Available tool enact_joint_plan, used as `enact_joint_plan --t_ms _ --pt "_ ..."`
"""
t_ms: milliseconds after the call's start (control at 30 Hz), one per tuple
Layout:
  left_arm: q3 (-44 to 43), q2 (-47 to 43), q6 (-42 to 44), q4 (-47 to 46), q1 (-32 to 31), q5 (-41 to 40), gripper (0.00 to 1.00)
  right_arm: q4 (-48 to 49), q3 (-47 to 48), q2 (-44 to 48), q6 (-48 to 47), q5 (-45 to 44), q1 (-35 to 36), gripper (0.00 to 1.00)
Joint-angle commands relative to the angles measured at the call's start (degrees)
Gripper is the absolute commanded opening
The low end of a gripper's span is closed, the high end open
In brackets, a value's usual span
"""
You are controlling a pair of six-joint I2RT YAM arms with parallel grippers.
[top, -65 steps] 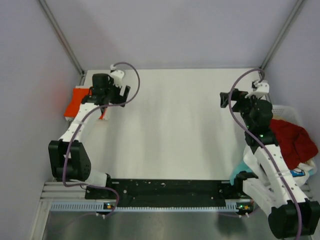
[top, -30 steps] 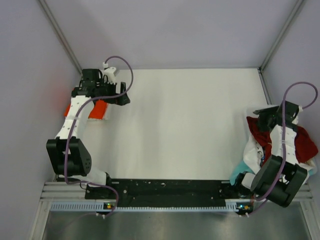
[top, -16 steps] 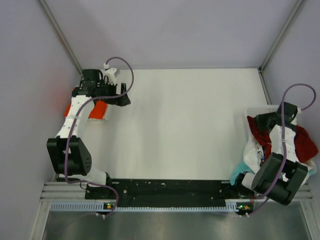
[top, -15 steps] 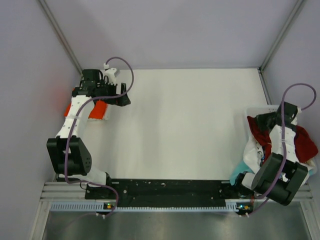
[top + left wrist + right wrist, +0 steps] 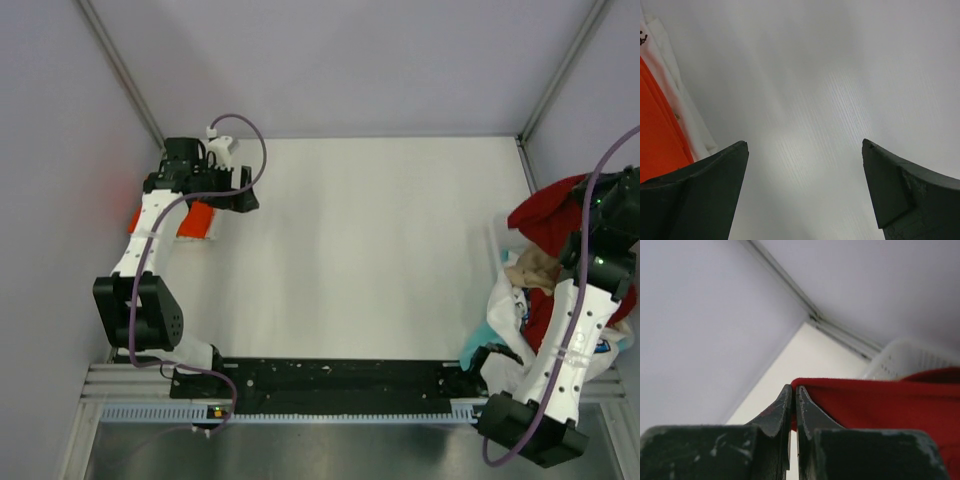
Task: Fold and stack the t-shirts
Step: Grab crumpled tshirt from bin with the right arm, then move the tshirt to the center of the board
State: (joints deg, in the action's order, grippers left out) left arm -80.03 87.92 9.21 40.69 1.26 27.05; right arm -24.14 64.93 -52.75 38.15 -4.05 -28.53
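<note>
My right gripper (image 5: 598, 203) (image 5: 794, 390) is shut on a fold of the dark red t-shirt (image 5: 548, 207) (image 5: 880, 400) and holds it up above the white basket (image 5: 905, 357). The cloth hangs down from the jaws. Under it a beige t-shirt (image 5: 530, 268) and a white printed t-shirt (image 5: 506, 308) lie in the pile. At the table's left edge sits a folded orange-red t-shirt (image 5: 197, 218) (image 5: 655, 135) on a white one (image 5: 682, 107). My left gripper (image 5: 238, 196) (image 5: 804, 145) hovers open just right of that stack, nothing between its fingers.
The basket (image 5: 497, 240) stands at the table's right edge by the right arm's base. A teal cloth (image 5: 479, 336) pokes out at its near corner. Grey walls and metal frame posts close in on the table at left, right and back.
The right gripper closed on the dark red t-shirt in the basket and lifted it up. The beige t-shirt now shows. The left arm has stayed put.
</note>
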Motion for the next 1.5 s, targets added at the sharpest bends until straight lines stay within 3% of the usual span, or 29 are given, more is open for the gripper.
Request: enact_joint_plan --t_ms 0,100,300,433,533,633,733,867,1100,1233,1367,1467 --pt "-2.59 -1.87 0.90 -0.52 -0.03 -1.64 0.99 4.44 10.73 1.34 -8.96 -5.88 3.03 0.00" --pt "-2.41 -2.05 0.72 -0.78 -0.03 -1.56 0.99 5.16 20.99 -2.86 -14.05 -6.32 9.79 0.00" --pt "-2.15 -2.58 -0.07 -1.40 -0.03 -2.87 0.99 6.56 41.13 -14.03 -25.21 -12.38 36.05 0.00" --pt "-2.06 -3.02 -0.51 -1.93 0.24 -5.86 0.99 9.46 48.96 -21.93 -33.99 -10.98 53.80 0.00" --pt "-2.15 -3.02 -2.09 -2.72 0.94 -10.07 0.99 8.15 55.90 -28.96 -37.80 -3.55 64.28 0.00" --pt "-2.15 -2.84 -3.06 -3.07 1.99 -14.20 0.99 7.35 58.29 -34.86 -32.19 10.96 67.11 0.00" --pt "-2.32 -2.84 -3.41 -3.42 3.75 -16.76 0.99 6.83 55.85 -39.70 -31.20 14.95 68.96 0.00" --pt "-2.68 -3.19 -3.50 -3.33 6.47 -19.31 0.99 5.69 46.81 -43.22 -37.52 21.18 71.33 0.00" --pt "-2.59 -3.72 -2.45 -3.07 8.41 -18.44 0.99 5.86 36.42 -37.00 -39.56 16.71 69.50 0.00" --pt "-3.11 -3.98 0.19 -1.75 8.41 -9.93 0.99 5.86 32.20 -33.74 -39.73 17.58 68.17 0.00" --pt "-4.69 -4.25 1.07 -0.44 8.41 -2.89 0.99 8.48 31.23 -36.35 -36.24 21.46 70.18 0.00" --pt "-6.71 -4.07 -0.25 -0.43 8.85 -8.39 0.99 9.38 35.16 -43.72 -35.07 22.85 75.71 0.00"
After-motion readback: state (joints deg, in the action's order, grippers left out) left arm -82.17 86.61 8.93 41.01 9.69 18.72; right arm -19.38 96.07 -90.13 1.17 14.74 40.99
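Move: The right hand still pinches the red t-shirt above the bin and is taking it to the open middle of the table, about 50 cm to its left, 5 cm farther out and 34 cm below. The bin's middle lies some 13 cm back, level sideways, 25 cm down; a white garment spills over its rim 16 cm back, 10 cm left and 20 cm below. The folded orange stack is some 93 cm left and 13 cm ahead. From the left hand that table spot lies about 26 cm right, 4 cm back, 20 cm below. The right arm swings the pinched red t-shirt out of the bin and about 50 cm left to over the table's middle, rising some 25 cm on the way and sinking back to about its starting height as the wrist turns roughly 90 degrees counter-clockwise, with the fingers kept shut on the cloth while its lower part comes to rest on the table. The left hand, empty and wide open, drifts left towards the orange stack and eases partly back, ending some 8 cm over. ##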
